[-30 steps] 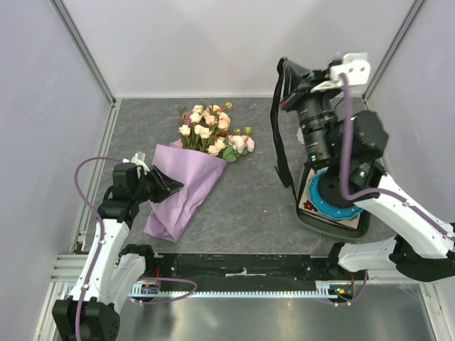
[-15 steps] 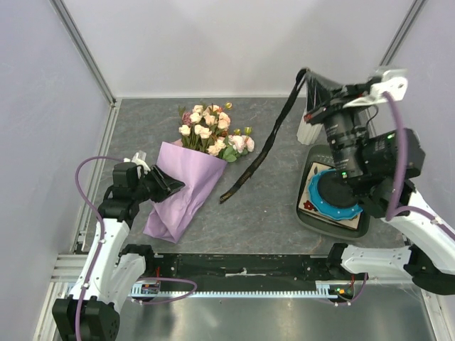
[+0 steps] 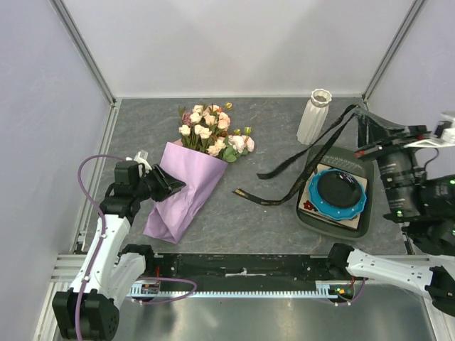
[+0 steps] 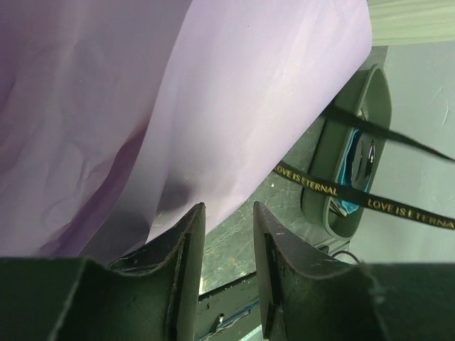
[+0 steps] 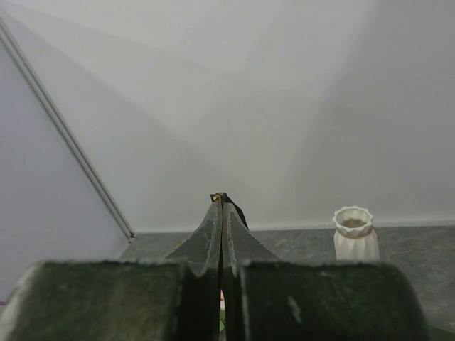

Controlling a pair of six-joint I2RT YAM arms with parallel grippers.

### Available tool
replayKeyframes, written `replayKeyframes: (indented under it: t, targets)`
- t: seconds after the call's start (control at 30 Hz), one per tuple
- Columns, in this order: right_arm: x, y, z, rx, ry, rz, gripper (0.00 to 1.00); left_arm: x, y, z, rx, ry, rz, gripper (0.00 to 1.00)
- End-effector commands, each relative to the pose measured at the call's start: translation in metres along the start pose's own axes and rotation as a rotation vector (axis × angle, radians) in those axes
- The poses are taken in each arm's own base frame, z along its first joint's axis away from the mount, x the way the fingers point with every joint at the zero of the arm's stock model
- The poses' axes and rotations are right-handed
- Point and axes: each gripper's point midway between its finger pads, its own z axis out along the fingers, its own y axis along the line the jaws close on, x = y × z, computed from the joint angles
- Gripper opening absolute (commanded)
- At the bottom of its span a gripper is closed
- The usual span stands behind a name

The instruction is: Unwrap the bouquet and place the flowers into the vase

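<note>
The bouquet lies on the table, its lilac paper cone (image 3: 181,188) pointing toward me and the flowers (image 3: 210,131) at the far end. My left gripper (image 3: 170,186) sits at the cone's left edge, open. In the left wrist view the paper (image 4: 178,106) lies just past the empty fingertips (image 4: 229,213). Far right, my raised right gripper (image 3: 360,115) is shut on the black ribbon (image 3: 252,196), which trails down across the tray to the table. A fold of the ribbon pokes out of the shut tips (image 5: 222,202). The white ribbed vase (image 3: 315,116) stands upright at the back right.
A blue round dish (image 3: 337,193) with a black centre sits on a dark tray (image 3: 362,220) at the right, under the hanging ribbon. The ribbon's gold lettering (image 4: 334,188) shows in the left wrist view. Enclosure walls stand on the left, back and right.
My right arm has swung right and toward me with the ribbon, whose free end dropped onto the table by the tray; the vase is now uncovered. The left gripper stays at the paper, jaws slightly wider.
</note>
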Motion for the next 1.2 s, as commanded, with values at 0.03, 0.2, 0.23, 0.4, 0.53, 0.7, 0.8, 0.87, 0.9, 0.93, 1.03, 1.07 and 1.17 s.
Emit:
replayKeyframes:
  t: [0.03,0.2,0.23,0.4,0.53,0.7,0.8,0.87,0.9,0.93,1.03,1.07,1.17]
  targets:
    - [-0.020,0.007,-0.010,-0.079,-0.010,0.083,0.00,-0.007,-0.010,-0.002,0.047,-0.029,0.064,0.40]
    - [-0.032,0.023,-0.006,-0.145,-0.025,0.098,0.00,-0.004,-0.007,-0.001,0.045,-0.015,0.052,0.41]
    - [-0.026,0.028,-0.004,-0.156,-0.013,0.093,0.00,-0.003,-0.007,-0.001,0.046,-0.014,0.052,0.41]
    - [0.047,0.052,0.009,-0.173,0.120,0.058,0.00,-0.004,-0.012,-0.003,0.064,-0.016,0.052,0.42]
    - [0.115,0.052,0.009,-0.128,0.226,0.039,0.00,-0.003,-0.015,-0.004,0.077,-0.009,0.055,0.42]
    - [0.229,0.011,-0.017,0.068,0.394,0.023,0.00,-0.004,-0.021,-0.007,0.094,-0.012,0.059,0.43]
    - [0.276,-0.005,-0.035,0.135,0.468,0.039,0.00,-0.005,-0.024,-0.008,0.102,-0.013,0.062,0.43]
    - [0.310,-0.017,-0.046,0.211,0.519,0.068,0.00,-0.006,-0.024,-0.008,0.102,-0.011,0.064,0.43]
    - [0.323,-0.028,-0.053,0.255,0.548,0.052,0.00,-0.007,-0.024,-0.008,0.100,-0.014,0.069,0.43]
    - [0.333,-0.036,-0.056,0.301,0.561,0.055,0.00,-0.007,-0.024,-0.008,0.101,-0.013,0.070,0.44]
    - [0.373,-0.059,-0.073,0.417,0.643,0.074,0.00,-0.005,-0.026,-0.008,0.110,0.002,0.069,0.44]
    - [0.381,-0.067,-0.076,0.464,0.651,0.098,0.00,-0.004,-0.026,-0.008,0.113,0.006,0.068,0.44]
    - [0.396,-0.083,-0.085,0.534,0.694,0.076,0.00,-0.002,-0.033,-0.011,0.144,0.019,0.085,0.49]
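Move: The right hand holds the black ribbon high. The bare patch of table to lower it onto lies about 11 cm to its left, some 5 cm back and 53 cm below. The bin with the plates is roughly 9 cm right of the hand and level with it, the vase about 20 cm ahead and 2 cm right, the flower heads about 22 cm ahead and 31 cm left. From the left hand, that patch is some 30 cm right and 8 cm back. Bring the right gripper, still pinching the ribbon, down fast by about 37 cm towards the bare table between bouquet and bin: first ease it slightly back and up, then swing it left and forward into the drop, with a little drift back right at the end. Tip the fingers down some 40 degrees on the way and keep them shut. ##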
